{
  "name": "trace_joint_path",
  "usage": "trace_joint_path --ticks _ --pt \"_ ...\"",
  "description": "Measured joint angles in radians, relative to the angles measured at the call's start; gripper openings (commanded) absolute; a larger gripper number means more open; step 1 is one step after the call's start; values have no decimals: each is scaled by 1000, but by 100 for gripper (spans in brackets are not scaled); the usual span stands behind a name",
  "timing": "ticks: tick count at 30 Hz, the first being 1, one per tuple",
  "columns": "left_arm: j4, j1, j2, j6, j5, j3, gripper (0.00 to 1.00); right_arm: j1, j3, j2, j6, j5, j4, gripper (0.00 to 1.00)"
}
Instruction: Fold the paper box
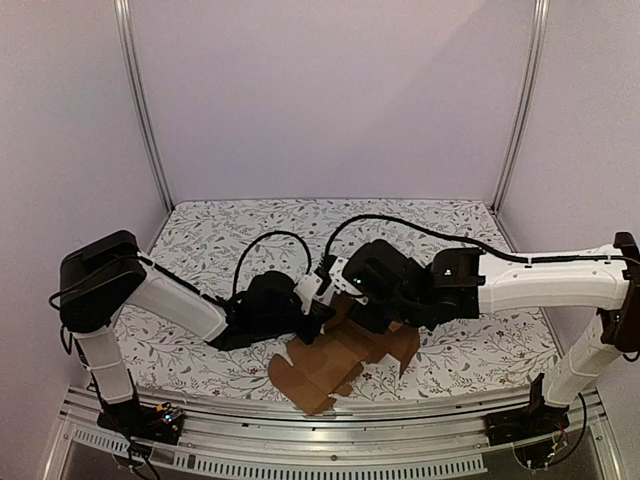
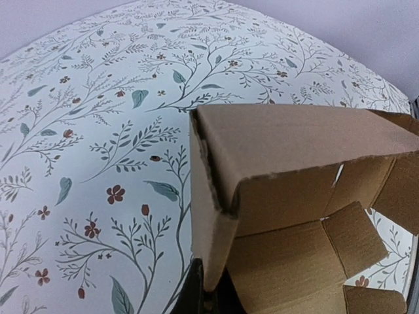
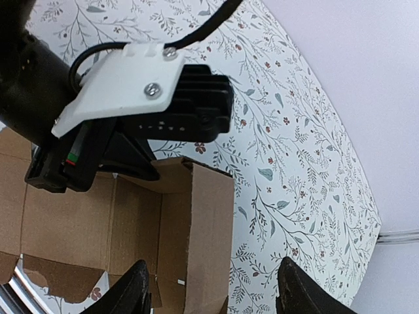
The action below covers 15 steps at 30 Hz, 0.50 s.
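The paper box (image 1: 335, 368) is a brown cardboard sheet, partly folded, lying near the table's front edge between the two arms. In the left wrist view one wall of the paper box (image 2: 288, 150) stands up, and my left gripper (image 2: 211, 288) is shut on the lower edge of that wall. My right gripper (image 3: 213, 294) is open, its fingers (image 3: 134, 291) standing wide on either side of an upright panel of the paper box (image 3: 209, 229) without touching it. In the top view the left gripper (image 1: 320, 312) and the right gripper (image 1: 352, 305) meet over the box's far edge.
The table (image 1: 250, 225) carries a white cloth with a leaf and flower print. The left arm's wrist with its white bracket (image 3: 124, 85) is close above the box in the right wrist view. A metal rail (image 1: 330, 440) runs along the near edge.
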<state>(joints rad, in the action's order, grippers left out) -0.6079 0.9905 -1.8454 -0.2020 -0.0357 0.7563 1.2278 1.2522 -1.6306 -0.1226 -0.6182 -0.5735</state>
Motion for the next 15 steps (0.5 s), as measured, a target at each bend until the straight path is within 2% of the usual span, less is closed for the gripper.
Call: trace_joint_path --ticks 9,12,15 --pt "-39 -5 0 91 47 16 0 -135 -103 282 39 160 82 60" --pt "-55 -19 0 93 117 32 0 -209 -146 325 68 224 122 48" --pt "-121 -35 -1 95 167 33 0 -272 -167 333 109 296 169 23"
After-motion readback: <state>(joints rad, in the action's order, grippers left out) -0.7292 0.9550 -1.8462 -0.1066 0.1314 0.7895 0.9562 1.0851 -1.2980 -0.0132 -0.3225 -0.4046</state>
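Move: The left gripper is already shut on the box's left corner. From it, the long upright wall's middle lies about 12 cm right, 2 cm ahead and level in height, and the loose tail panels some 9 cm back, 1 cm right and 4 cm lower. The right gripper, open and empty, hangs over that wall, whose middle is about 7 cm below and 1 cm ahead. The right end flap lies some 6 cm right, 2 cm ahead and 11 cm below it. Lift the open right gripper about 7 cm clear above the long wall, then swing it right and forward, rolling its left side up some 25 degrees while the fingers partly close on nothing. Keep the left pinch on the corner and raise it about 4 cm, drifting 2 cm right with a slight clockwise turn. ##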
